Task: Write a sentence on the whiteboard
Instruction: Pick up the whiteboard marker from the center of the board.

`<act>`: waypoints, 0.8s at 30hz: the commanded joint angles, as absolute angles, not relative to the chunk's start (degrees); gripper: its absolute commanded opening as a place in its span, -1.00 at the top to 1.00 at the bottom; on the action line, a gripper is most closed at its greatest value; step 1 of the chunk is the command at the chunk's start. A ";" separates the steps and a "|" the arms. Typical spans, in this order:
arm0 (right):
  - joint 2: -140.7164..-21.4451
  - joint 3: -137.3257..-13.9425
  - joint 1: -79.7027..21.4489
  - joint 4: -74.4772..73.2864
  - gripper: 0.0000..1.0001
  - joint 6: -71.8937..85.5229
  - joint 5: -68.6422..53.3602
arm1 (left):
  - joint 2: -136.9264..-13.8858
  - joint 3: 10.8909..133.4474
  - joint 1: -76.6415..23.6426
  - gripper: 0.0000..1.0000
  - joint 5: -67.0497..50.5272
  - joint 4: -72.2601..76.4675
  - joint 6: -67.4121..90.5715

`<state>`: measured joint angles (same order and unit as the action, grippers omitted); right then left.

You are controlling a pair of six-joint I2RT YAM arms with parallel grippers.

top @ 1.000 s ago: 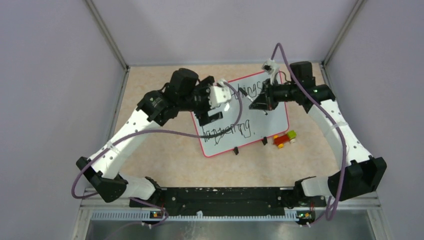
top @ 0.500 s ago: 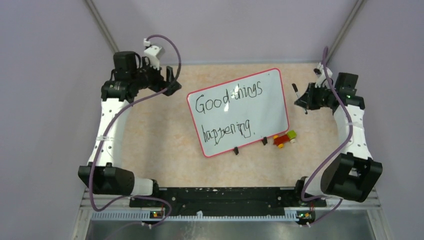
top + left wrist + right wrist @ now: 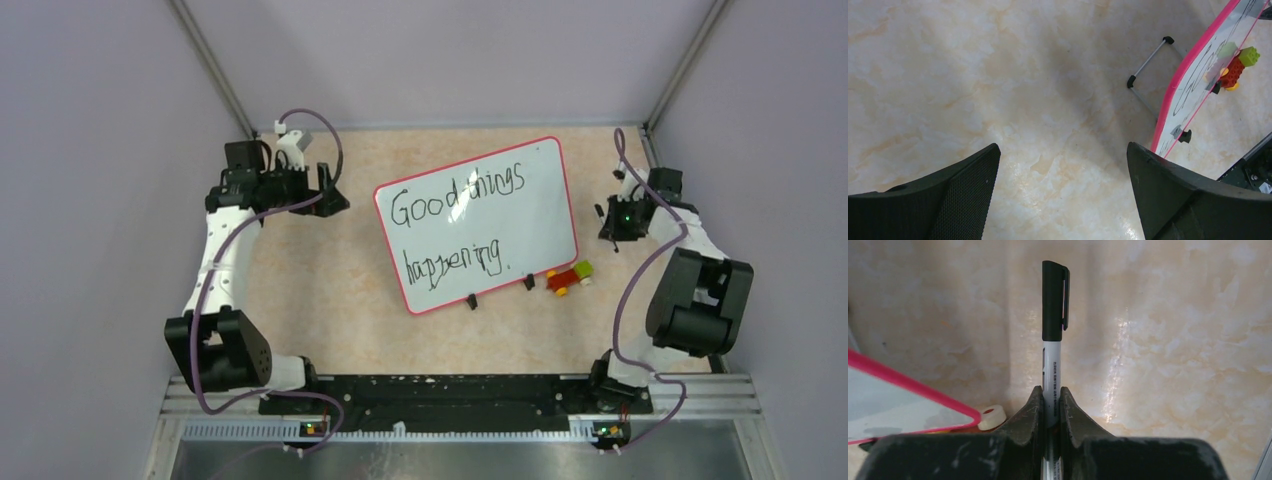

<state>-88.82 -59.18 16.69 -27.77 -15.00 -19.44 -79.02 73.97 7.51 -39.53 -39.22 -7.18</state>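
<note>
The whiteboard (image 3: 540, 215), white with a red frame, stands tilted in the middle of the table. The sentence (image 3: 455, 197) is in black marker, "Good things" above "happening" (image 3: 452, 262). My right gripper (image 3: 607, 220) is off the board's right edge, shut on a black-capped marker (image 3: 1052, 330) that points away from the wrist; the jaws (image 3: 1051, 392) pinch its white barrel. My left gripper (image 3: 338, 195) hangs left of the board, open (image 3: 1062, 150) over bare tabletop. The board's red frame shows at a slant in the left wrist view and as a corner (image 3: 908, 385) in the right wrist view.
A small toy of red, yellow and green blocks (image 3: 568, 277) lies at the board's lower right corner, beside its two black feet (image 3: 529, 282). A wire stand (image 3: 1148, 75) props the board from behind. Purple walls close in the table on three sides.
Both arms have pulled away from over the board, the left to the far left, the right to the right edge with the marker. The whole sentence now shows.
</note>
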 commanded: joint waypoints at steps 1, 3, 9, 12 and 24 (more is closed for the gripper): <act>-92.98 -58.46 17.25 -20.51 0.92 -15.48 -13.53 | -77.47 72.96 7.82 -0.97 -41.29 -35.10 -7.79; -95.11 -58.34 17.27 -19.18 0.89 -15.12 -12.41 | -77.73 72.19 7.83 -0.97 -41.96 -35.04 -8.10; -99.97 -59.05 17.40 -18.75 0.54 -15.33 -12.16 | -78.41 70.95 7.82 -0.98 -42.63 -34.89 -9.42; -100.78 -59.19 17.40 -19.21 0.36 -15.25 -12.41 | -78.69 70.68 7.82 -0.97 -42.76 -34.81 -9.64; -94.91 -64.04 17.40 -27.39 0.14 -14.78 -15.43 | -80.99 71.48 8.19 -0.97 -41.03 -37.12 -9.39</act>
<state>-99.37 -59.35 16.80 -22.37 -14.92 -13.52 -80.18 70.52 7.57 -41.06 -36.77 -9.08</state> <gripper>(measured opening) 0.399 0.987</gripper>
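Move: My right hand holds the capped marker, and the bare table spot to lay it on is about 3 cm ahead, 2 cm to the right and 7 cm below. The whiteboard's middle stands some 30 cm to this hand's left and 3 cm ahead, about level in height. The toy blocks sit roughly 8 cm left and 6 cm back, some 6 cm lower. From my left hand the marker's spot is about 61 cm right, 3 cm ahead and 22 cm down. I lower the marker in my right hand about 6 cm to the bare table on the board's right, drifting some 2.5 cm right and slightly forward while the fingers tip a few degrees. Near the bottom I open the fingers to well under half, let go of the marker and stay low around it. My open left hand sinks about 2 cm. ##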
